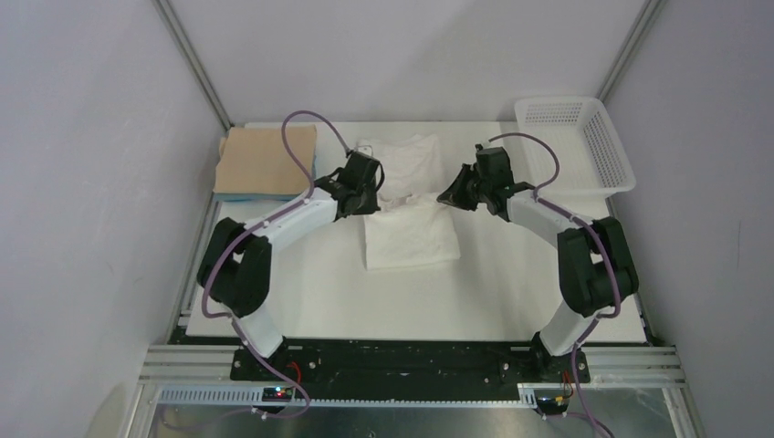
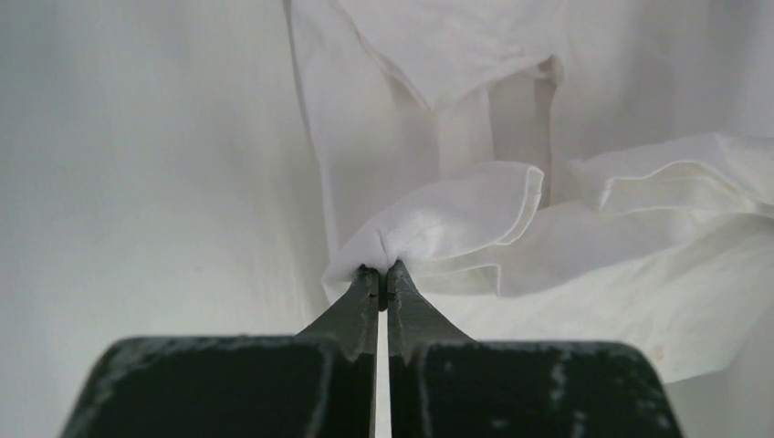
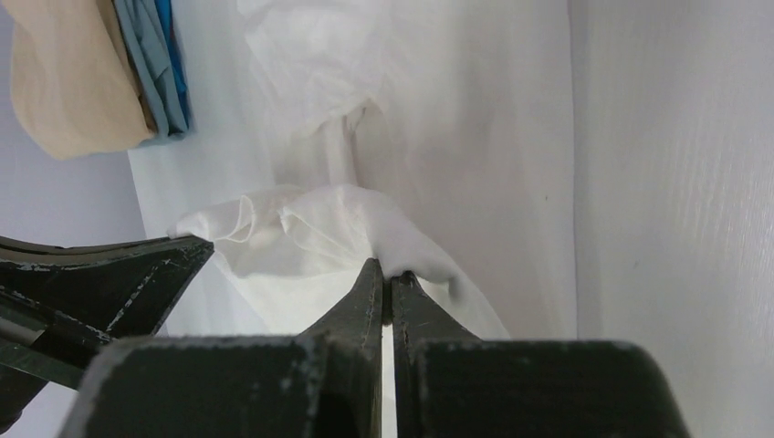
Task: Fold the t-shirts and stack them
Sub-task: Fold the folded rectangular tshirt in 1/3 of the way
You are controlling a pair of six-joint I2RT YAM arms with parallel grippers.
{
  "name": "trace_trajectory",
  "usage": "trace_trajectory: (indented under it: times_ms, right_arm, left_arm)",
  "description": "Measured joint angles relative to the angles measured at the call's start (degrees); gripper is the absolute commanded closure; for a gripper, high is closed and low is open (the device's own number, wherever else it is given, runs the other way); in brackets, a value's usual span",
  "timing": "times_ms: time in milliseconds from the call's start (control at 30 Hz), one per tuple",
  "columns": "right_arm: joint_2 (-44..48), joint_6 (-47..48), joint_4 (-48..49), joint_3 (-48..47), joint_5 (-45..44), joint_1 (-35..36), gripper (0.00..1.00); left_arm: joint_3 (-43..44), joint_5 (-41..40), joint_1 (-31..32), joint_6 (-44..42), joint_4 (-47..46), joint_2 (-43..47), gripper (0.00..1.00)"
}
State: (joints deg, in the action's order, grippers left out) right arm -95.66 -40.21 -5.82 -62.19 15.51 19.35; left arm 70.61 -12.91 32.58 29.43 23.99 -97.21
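The white wrinkly t-shirt (image 1: 411,233) lies at the middle back of the table, its middle lifted into a fold. My left gripper (image 1: 372,193) is shut on the shirt's left edge; the pinched cloth (image 2: 429,224) bunches above its tips (image 2: 383,272). My right gripper (image 1: 447,196) is shut on the shirt's right edge (image 3: 411,246), with its tips (image 3: 389,274) closed on it. The tan t-shirt (image 1: 263,160) lies folded on the light blue t-shirt (image 1: 233,194) at the back left. Both also show in the right wrist view, tan (image 3: 68,82) and blue (image 3: 164,64).
A white perforated plastic basket (image 1: 577,146) stands at the back right corner. The white table top (image 1: 411,306) stretches in front of the shirt. Enclosure walls and metal posts (image 1: 193,64) close the sides and back.
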Motion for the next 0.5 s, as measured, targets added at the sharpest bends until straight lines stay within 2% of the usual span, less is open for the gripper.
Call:
trace_trajectory:
  times_ms: [133,200,267,333,367,400,433,467,500]
  right_arm:
    - [-3.5,-0.1,1.4,-1.7,0.9,-0.9,1.00]
    - [-5.1,-0.1,1.7,-2.3,1.3,-1.4,1.00]
    - [-6.7,-0.2,1.9,-3.0,1.7,-1.9,0.94]
    - [-8.4,-0.3,2.3,-3.6,2.0,-2.4,0.72]
    - [-9.0,-0.6,2.4,-3.8,2.1,-2.6,0.49]
    - [-9.8,-0.7,2.5,-3.9,2.3,-2.9,0.41]
    - [-10.3,-1.0,2.5,-4.0,2.5,-3.1,0.31]
    - [-10.6,-1.2,2.6,-4.0,2.6,-3.4,0.26]
    - [-10.8,-1.0,2.5,-4.0,2.8,-3.6,0.20]
  left_arm:
    - [3.9,2.1,-1.6,-2.3,-0.3,-4.1,0.98]
    - [5.2,2.9,-2.1,-3.2,-0.7,-5.9,0.93]
    - [5.6,3.6,-2.6,-4.0,-0.9,-7.1,0.83]
    - [5.6,4.3,-3.1,-4.5,-0.7,-8.0,0.72]
    - [5.6,4.5,-3.3,-4.9,-0.7,-8.3,0.59]
    - [5.6,4.7,-3.5,-5.0,-0.7,-8.7,0.52]
    - [5.7,4.8,-3.7,-5.3,-0.7,-9.0,0.36]
    - [5.9,4.9,-3.8,-5.7,-0.7,-9.2,0.28]
    - [6.1,5.2,-3.9,-5.9,-0.6,-9.4,0.09]
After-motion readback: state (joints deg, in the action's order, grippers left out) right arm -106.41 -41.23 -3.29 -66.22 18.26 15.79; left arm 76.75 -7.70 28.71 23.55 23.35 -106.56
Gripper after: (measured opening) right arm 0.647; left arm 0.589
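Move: Each hand still pinches one near corner of the white t-shirt strip. The landing line lies on the strip itself, about 4 cm ahead of the left hand and 5 below, and 4 ahead of the right and 6 below. The strip's rumpled far end is some 18 cm ahead and 6 right of the left hand; its new near fold, about 12 back and 9 right. The tan stack is roughly 14 ahead and 29 left of the left hand. Both hands finish carrying the pinched edge forward over the strip, slowing and sinking as they go: the left travels about 3 cm forward and 3 down, the right about 3 forward and more steeply down, 4.5 cm, easing 1 cm right. Near the bottom both open their fingers to beyond half, the left starting slightly sooner, and let go of the corners with the wrists almost unturned. ##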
